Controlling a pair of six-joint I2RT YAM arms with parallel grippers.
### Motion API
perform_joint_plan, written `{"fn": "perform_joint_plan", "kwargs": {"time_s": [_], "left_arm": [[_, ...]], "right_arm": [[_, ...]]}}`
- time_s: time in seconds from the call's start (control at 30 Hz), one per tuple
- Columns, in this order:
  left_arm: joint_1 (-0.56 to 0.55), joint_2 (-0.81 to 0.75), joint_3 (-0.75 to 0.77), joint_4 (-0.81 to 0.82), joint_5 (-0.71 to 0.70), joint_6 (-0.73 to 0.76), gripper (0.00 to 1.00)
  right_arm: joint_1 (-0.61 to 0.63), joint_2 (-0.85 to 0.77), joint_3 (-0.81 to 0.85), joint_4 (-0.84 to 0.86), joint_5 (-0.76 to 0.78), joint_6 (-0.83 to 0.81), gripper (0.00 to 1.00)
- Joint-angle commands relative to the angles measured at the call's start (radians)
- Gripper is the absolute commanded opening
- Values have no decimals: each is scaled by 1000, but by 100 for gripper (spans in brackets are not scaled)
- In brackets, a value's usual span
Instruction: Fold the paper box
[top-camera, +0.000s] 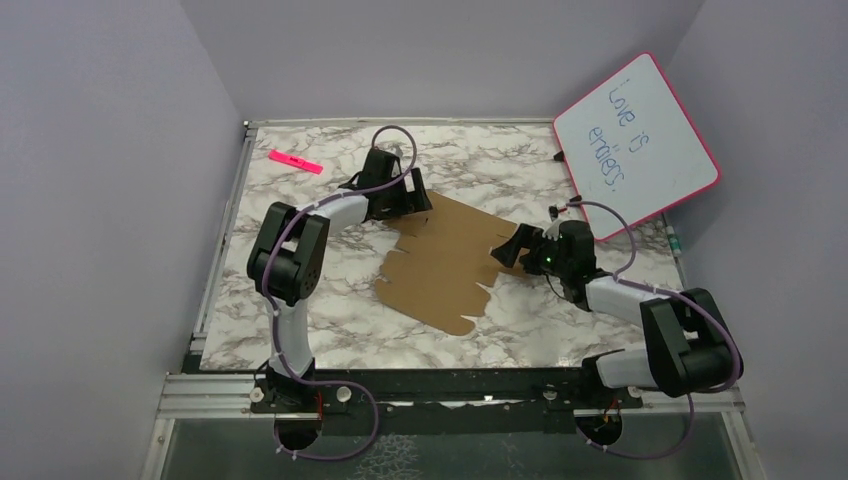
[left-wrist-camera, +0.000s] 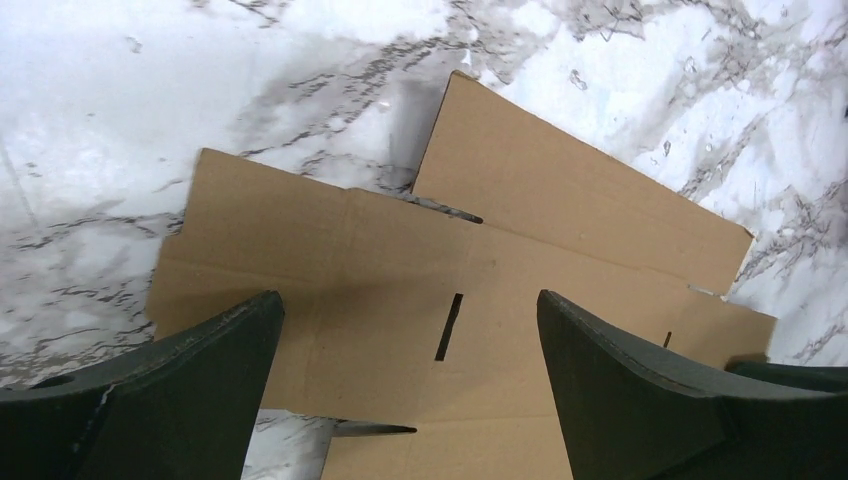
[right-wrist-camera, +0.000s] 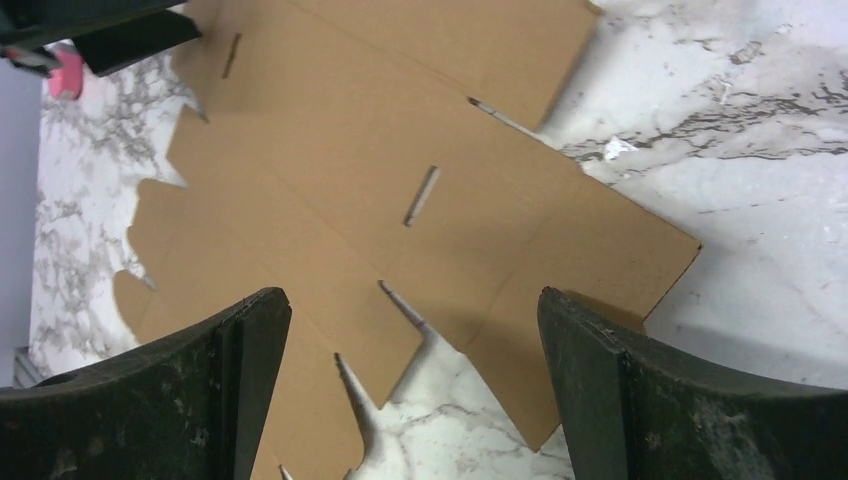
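Note:
The paper box (top-camera: 445, 262) lies as a flat brown die-cut sheet with flaps, slots and tabs in the middle of the marble table (top-camera: 330, 330). My left gripper (top-camera: 415, 200) hovers over the sheet's far left corner, jaws wide open and empty. The left wrist view shows the cardboard (left-wrist-camera: 420, 280) with a slot between its fingers (left-wrist-camera: 200, 380). My right gripper (top-camera: 512, 247) stands open at the sheet's right edge. In the right wrist view the cardboard (right-wrist-camera: 380, 180) spreads beneath open fingers (right-wrist-camera: 620, 390), nothing held.
A pink-framed whiteboard (top-camera: 636, 138) with blue writing leans at the back right corner. A pink marker (top-camera: 296, 161) lies at the back left. Purple walls enclose the table on three sides. The arm bases sit on the rail (top-camera: 450, 395) at the near edge.

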Motion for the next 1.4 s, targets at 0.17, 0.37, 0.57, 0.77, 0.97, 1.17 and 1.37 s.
{"fn": "perform_joint_plan", "kwargs": {"time_s": [0.17,0.37,0.57,0.77,0.97,1.17,1.37], "left_arm": [[31,-152,-247,35,3,-78,99],[30,-324,-456,71,-16,-150,99],[30,-521,-648,93,-21,-219,99],[37,-681,-667,0,-67,-185,99],[74,-723,-591,-55,-78,-114,99],[128,-666,-556,-2,-35,-127,99],[152,-560,-498,58,-18,-134,97]], "right_arm": [[-17,187,59,125,-15,13,100],[-18,266,156,101,-51,-39,100],[-18,312,264,54,-144,-134,100],[-17,275,320,-11,-231,-178,100],[-17,198,325,-42,-273,-182,100],[1,208,328,46,-354,-104,97],[70,296,364,169,-356,-23,96]]}}
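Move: The flat paper box has its middle about 14 cm back and 4 cm right of the left hand, which is down at its far-left end. The pink strip lies some 26 cm left of that hand and 6 cm farther out. From the right hand, at the box's right edge, the box's middle is roughly 13 cm left and 3 cm back, 3 cm below. Left hand drags the paper box back about 15 cm and leftward, right pushes it forward, then both lift. ##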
